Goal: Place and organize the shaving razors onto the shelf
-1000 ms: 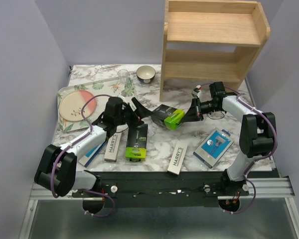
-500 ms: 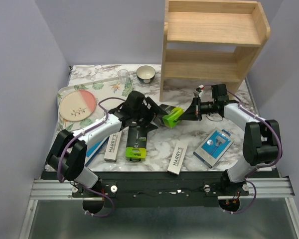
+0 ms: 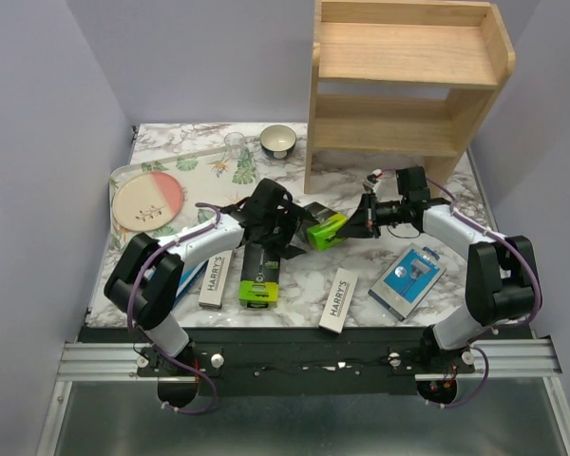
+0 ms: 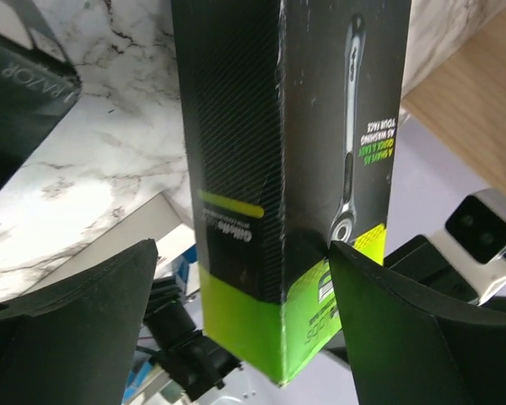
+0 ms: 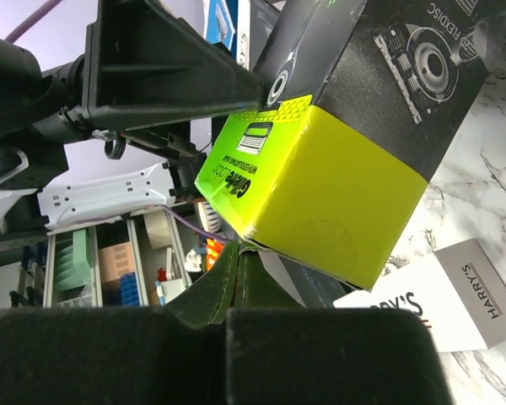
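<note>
A black razor box with a lime-green end [image 3: 323,228] hangs tilted above the marble table between both arms. My right gripper [image 3: 357,224] is shut on a thin flap at the box's green end [image 5: 320,186], its fingertips pressed together [image 5: 240,257]. My left gripper [image 3: 290,228] is open and straddles the same box [image 4: 278,169]. Its right finger [image 4: 422,329] touches the box's edge and its left finger [image 4: 76,337] stands apart. A second black-and-green box [image 3: 259,271], two white HARRY'S boxes [image 3: 216,277] [image 3: 338,300] and a blue-and-white pack [image 3: 408,279] lie flat. The wooden shelf [image 3: 408,85] stands at the back right.
A floral tray [image 3: 185,163] at the back left carries a pink plate [image 3: 147,199]. A clear glass [image 3: 235,144] and a small bowl [image 3: 278,141] stand beside the shelf's left panel. The left arm lies across the table's left half.
My left arm swung right from beside the tray and its open jaws now straddle the raised box. My right gripper kept its pinch and shifted the box slightly left.
</note>
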Controlling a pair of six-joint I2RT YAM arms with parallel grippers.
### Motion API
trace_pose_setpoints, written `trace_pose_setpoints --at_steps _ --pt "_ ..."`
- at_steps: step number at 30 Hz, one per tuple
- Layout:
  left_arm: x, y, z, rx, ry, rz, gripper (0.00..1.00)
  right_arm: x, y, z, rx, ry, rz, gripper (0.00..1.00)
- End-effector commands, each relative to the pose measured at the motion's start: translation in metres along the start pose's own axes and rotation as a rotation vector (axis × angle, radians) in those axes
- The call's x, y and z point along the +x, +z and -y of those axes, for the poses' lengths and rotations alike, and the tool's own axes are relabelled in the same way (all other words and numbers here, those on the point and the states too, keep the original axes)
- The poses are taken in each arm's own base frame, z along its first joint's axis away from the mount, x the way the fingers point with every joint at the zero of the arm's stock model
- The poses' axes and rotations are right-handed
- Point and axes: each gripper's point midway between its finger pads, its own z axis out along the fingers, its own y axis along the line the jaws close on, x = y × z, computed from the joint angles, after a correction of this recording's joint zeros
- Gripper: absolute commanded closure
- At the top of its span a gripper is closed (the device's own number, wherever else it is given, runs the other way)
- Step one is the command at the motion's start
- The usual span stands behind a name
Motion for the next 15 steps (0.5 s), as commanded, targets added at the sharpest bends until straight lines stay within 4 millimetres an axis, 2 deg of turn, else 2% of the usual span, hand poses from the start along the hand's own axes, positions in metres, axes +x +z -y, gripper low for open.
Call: trace_pose_setpoints --at_steps 1,2,7,11,12,13,14,15 --pt "-0.003 0.016 0.006 -0.001 -0.085 -0.002 0.14 0.005 0.002 -0.008 -0.014 -0.028 -0.002 0.99" --pt "-0.004 0.016 0.011 0.013 -0.089 -0.006 0.18 0.008 0.003 -0.006 -0.013 -0.022 -0.007 0.99" --pt "0.001 0.020 0.026 0.075 -0.080 -0.040 0.23 0.023 0.007 0.001 -0.002 0.012 -0.038 0.99" --pt "-0.001 0.019 0.024 0.108 -0.006 -0.033 0.48 0.033 0.008 0.006 0.008 0.019 -0.051 0.99" --pt "-0.002 0.017 0.023 0.119 0.018 -0.029 0.50 0.033 0.007 0.006 0.010 0.006 -0.050 0.99" --pt "0.000 0.011 0.031 0.166 0.051 -0.034 0.52 0.034 0.007 0.005 0.010 -0.006 -0.049 0.98" --pt "-0.002 0.012 0.019 0.168 0.104 -0.027 0.55 0.036 0.006 0.006 0.013 -0.021 -0.052 0.97" --pt "-0.001 0.008 0.022 0.208 0.141 -0.027 0.56 0.037 0.005 0.005 0.014 -0.027 -0.054 0.97"
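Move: The black-and-green razor box leans with its green end raised between the hands: its middle lies about 3 cm ahead of the left hand, 2 cm right and 4 cm below; from the right hand, 7 cm left, 3 cm ahead and 4 cm below. From the left hand, the second black-green box is 11 cm left, 7 cm back; from the right hand, the white Harry's box is 14 cm back, 1 cm left, and the blue pack 14 cm right, 10 cm back. The raised black-and-green box gets pinched across its sides near the green band as the left hand eases about 2 cm forward, slightly down and right, its wide-open fingers closing roughly halfway and bearing on the box. Meanwhile the right hand, fingers still shut at the green end's lower edge, draws about 2 cm back and 2 cm down. ##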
